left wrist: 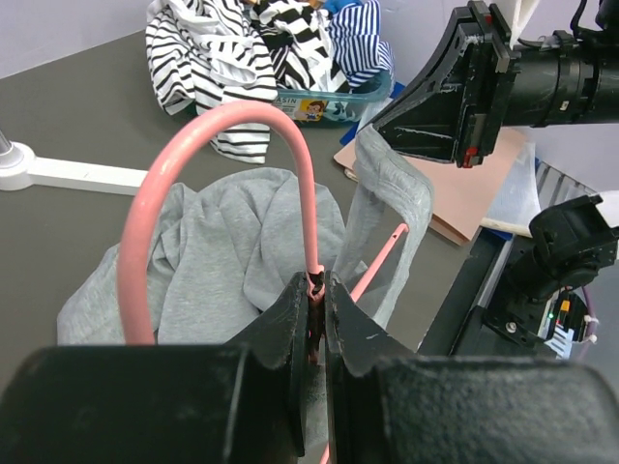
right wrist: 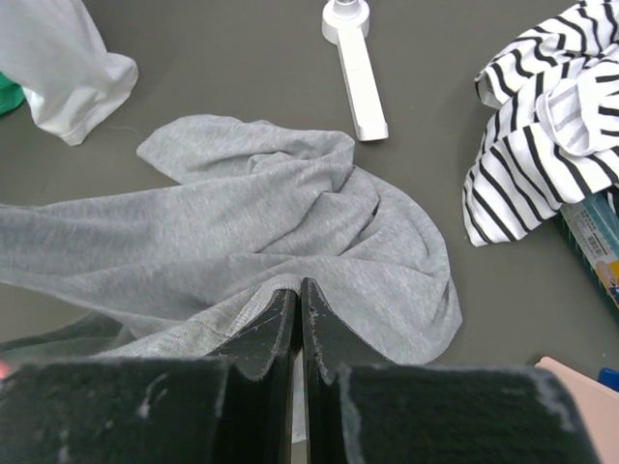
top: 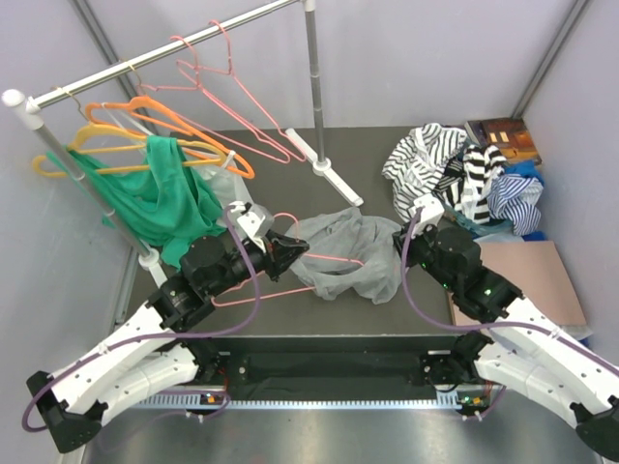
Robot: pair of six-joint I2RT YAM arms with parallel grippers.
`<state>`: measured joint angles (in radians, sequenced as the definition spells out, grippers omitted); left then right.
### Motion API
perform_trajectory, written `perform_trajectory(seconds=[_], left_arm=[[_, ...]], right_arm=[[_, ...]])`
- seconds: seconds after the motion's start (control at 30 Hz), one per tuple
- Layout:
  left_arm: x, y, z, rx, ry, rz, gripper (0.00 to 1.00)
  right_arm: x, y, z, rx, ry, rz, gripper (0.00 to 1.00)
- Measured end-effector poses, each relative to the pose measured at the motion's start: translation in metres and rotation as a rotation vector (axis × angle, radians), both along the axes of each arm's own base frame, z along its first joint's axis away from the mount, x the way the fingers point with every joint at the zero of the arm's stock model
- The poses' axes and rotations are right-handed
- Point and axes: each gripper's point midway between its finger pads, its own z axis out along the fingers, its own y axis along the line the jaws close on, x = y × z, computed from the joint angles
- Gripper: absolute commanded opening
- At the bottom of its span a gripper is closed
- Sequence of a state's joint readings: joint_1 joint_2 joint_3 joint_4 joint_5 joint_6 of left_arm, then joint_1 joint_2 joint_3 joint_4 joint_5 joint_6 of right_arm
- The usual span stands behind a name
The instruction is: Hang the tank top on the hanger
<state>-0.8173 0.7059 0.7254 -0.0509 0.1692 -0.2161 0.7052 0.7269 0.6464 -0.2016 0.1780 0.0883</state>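
Note:
The grey tank top (top: 353, 246) lies crumpled in the middle of the dark table, and the pink wire hanger (top: 338, 261) runs partly through it. My left gripper (top: 296, 250) is shut on the hanger's neck (left wrist: 316, 282), just below the curved hook (left wrist: 193, 145). My right gripper (top: 404, 236) is shut on the tank top's right edge (right wrist: 290, 217). In the left wrist view a lifted fold of the tank top (left wrist: 387, 188) hangs from the right gripper (left wrist: 387, 124), beside one hanger arm. The tank top hides only part of the hanger's frame.
A clothes rail (top: 164, 53) at the back left carries orange hangers (top: 164, 121), pink hangers (top: 232, 92) and a green garment (top: 155, 198). Its white foot (top: 334, 179) rests on the table. Striped clothes (top: 455, 169) fill a bin at the back right, near a tan board (top: 532, 280).

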Motion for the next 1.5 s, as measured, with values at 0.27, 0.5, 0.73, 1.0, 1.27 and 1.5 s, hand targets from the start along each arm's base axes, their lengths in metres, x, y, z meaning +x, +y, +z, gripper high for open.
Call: perform_trajectory(seconds=[0.27, 0.5, 0.73, 1.0, 1.27, 1.5], left_arm=[[0.012, -0.003, -0.010, 0.025, 0.021, 0.038, 0.00], [0.026, -0.008, -0.020, 0.046, 0.037, 0.077, 0.00], [0.027, -0.019, -0.016, 0.014, 0.034, 0.043, 0.00], [0.020, -0.024, -0.013, 0.003, 0.031, -0.005, 0.00], [0.006, -0.032, -0.012, -0.017, 0.049, -0.104, 0.00], [0.002, -0.028, -0.010, -0.023, 0.043, -0.118, 0.00]], right_arm=[[-0.011, 0.011, 0.011, 0.042, -0.010, 0.083, 0.00], [-0.034, 0.032, 0.021, 0.122, 0.010, 0.234, 0.00], [-0.045, 0.049, 0.012, 0.132, 0.067, 0.319, 0.00], [-0.049, 0.055, 0.013, 0.140, 0.071, 0.350, 0.27], [-0.056, 0.052, 0.028, 0.132, 0.062, 0.365, 0.75], [-0.066, 0.043, 0.055, 0.120, 0.029, 0.385, 0.78]])
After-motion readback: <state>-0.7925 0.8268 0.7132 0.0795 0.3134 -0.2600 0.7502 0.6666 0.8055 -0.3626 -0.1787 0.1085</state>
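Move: The right gripper pinches the grey tank top's strap; the pink hanger's near-hidden right end lies about 6 cm back, 3 cm to its left and 4 cm lower. From that gripper, the tank top's body lies some 11 cm left, 2 cm ahead and 15 cm below, and the rack foot's tip 14 cm ahead, 10 cm left and 18 cm below. From the left gripper, still holding the hanger's neck, that end is about 20 cm right, 5 cm back and 5 cm lower. Draw the strap back and left with the right gripper, about 7 cm, over the hanger's right end, turning some 20 degrees counter-clockwise; then open wide to let go and lift about 4 cm, easing farther back. Meanwhile keep the left grip on the hanger: dip it forward and down, then feed it about 3 cm right and draw back, turning clockwise. ##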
